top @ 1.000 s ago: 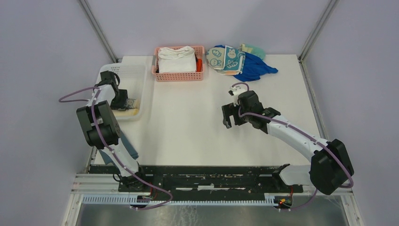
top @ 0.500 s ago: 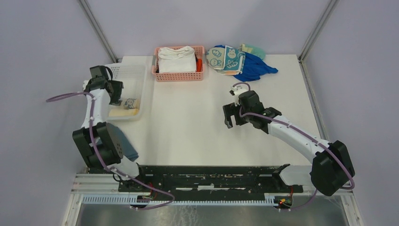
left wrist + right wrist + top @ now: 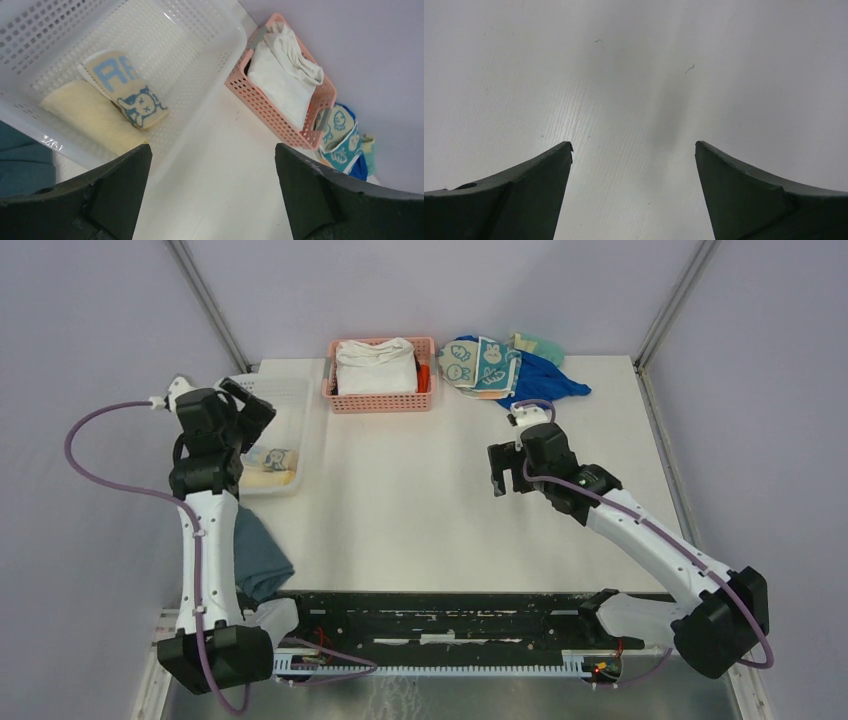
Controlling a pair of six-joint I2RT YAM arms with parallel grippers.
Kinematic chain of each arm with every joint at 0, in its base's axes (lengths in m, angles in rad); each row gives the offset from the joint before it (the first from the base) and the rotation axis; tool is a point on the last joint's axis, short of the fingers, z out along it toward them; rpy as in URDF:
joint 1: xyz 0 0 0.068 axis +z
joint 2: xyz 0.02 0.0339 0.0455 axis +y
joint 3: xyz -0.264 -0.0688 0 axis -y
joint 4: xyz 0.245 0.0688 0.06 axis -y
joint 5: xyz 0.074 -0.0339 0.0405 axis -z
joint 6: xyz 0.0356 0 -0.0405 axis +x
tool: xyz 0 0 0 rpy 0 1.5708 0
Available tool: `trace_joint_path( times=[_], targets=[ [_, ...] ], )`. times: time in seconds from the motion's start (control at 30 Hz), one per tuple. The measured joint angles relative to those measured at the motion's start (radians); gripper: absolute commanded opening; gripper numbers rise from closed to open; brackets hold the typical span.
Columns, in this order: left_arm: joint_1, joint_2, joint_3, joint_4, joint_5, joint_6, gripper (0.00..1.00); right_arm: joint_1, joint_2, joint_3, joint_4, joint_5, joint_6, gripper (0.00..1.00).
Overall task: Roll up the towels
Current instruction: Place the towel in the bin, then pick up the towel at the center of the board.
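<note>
Two rolled towels lie in the white perforated basket (image 3: 210, 30): a plain yellow one (image 3: 92, 117) and a beige one with blue lettering and a rabbit (image 3: 127, 90). From above, the yellow roll (image 3: 268, 478) sits in front of the lettered roll (image 3: 272, 456). My left gripper (image 3: 211, 150) hangs open and empty above the basket, seen from the top as the left gripper (image 3: 252, 403). More towels with rabbit faces (image 3: 480, 362) lie piled at the back. My right gripper (image 3: 634, 145) is open over bare table, and from above the right gripper (image 3: 508, 480) is right of centre.
A pink basket (image 3: 380, 400) with a thick white folded cloth (image 3: 375, 365) stands at the back centre. A blue cloth (image 3: 545, 382) lies under the towel pile at the back right. A teal cloth (image 3: 255, 555) hangs off the table's left front edge.
My left gripper has risen out of the white basket and opened, leaving the lettered roll beside the yellow one. The right gripper has shifted slightly back and right, still open.
</note>
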Motion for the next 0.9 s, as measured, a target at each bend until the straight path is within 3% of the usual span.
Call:
trace_joint_path(
  times=[0.27, 0.43, 0.7, 0.9],
  targets=[
    [-0.32, -0.037, -0.002, -0.008, -0.119, 0.173, 0.99, 0.0, -0.047, 0.01, 0.021, 0.076, 0.007, 1.0],
    [-0.468, -0.142, -0.042, 0.021, -0.155, 0.248, 0.99, 0.0, -0.093, -0.004, 0.081, 0.093, -0.005, 1.0],
    [-0.503, -0.386, -0.269, 0.222, -0.15, 0.335, 0.99, 0.0, 0.08, 0.101, 0.049, 0.092, -0.015, 1.0],
    [-0.504, -0.359, -0.386, 0.336, -0.055, 0.377, 0.99, -0.014, 0.224, 0.179, 0.049, 0.08, -0.013, 1.0]
  ],
)
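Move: From the right hand, the bunny-print towel on the heap is about 36 cm ahead, 3 cm to the left and 13 cm below; the blue towel lies some 16 cm to the right of the bunny-print towel and 4 cm nearer, and the pink basket about 27 cm to its left, level with it. From the left hand, that towel is some 33 cm ahead and 46 cm to the right; the white bin's middle is roughly 9 cm ahead, 9 cm left and 24 cm below. Rightwards, first level and then in a shallow hump up and back, the empty left hand swings about 14 cm away from over the white bin, turning clockwise some 30 degrees. The right hand first lifts about 4 cm, then sinks again while reaching forward over bare table towards the bunny-print towel, faster at the end. Both grippers stay wide open and touch nothing. ##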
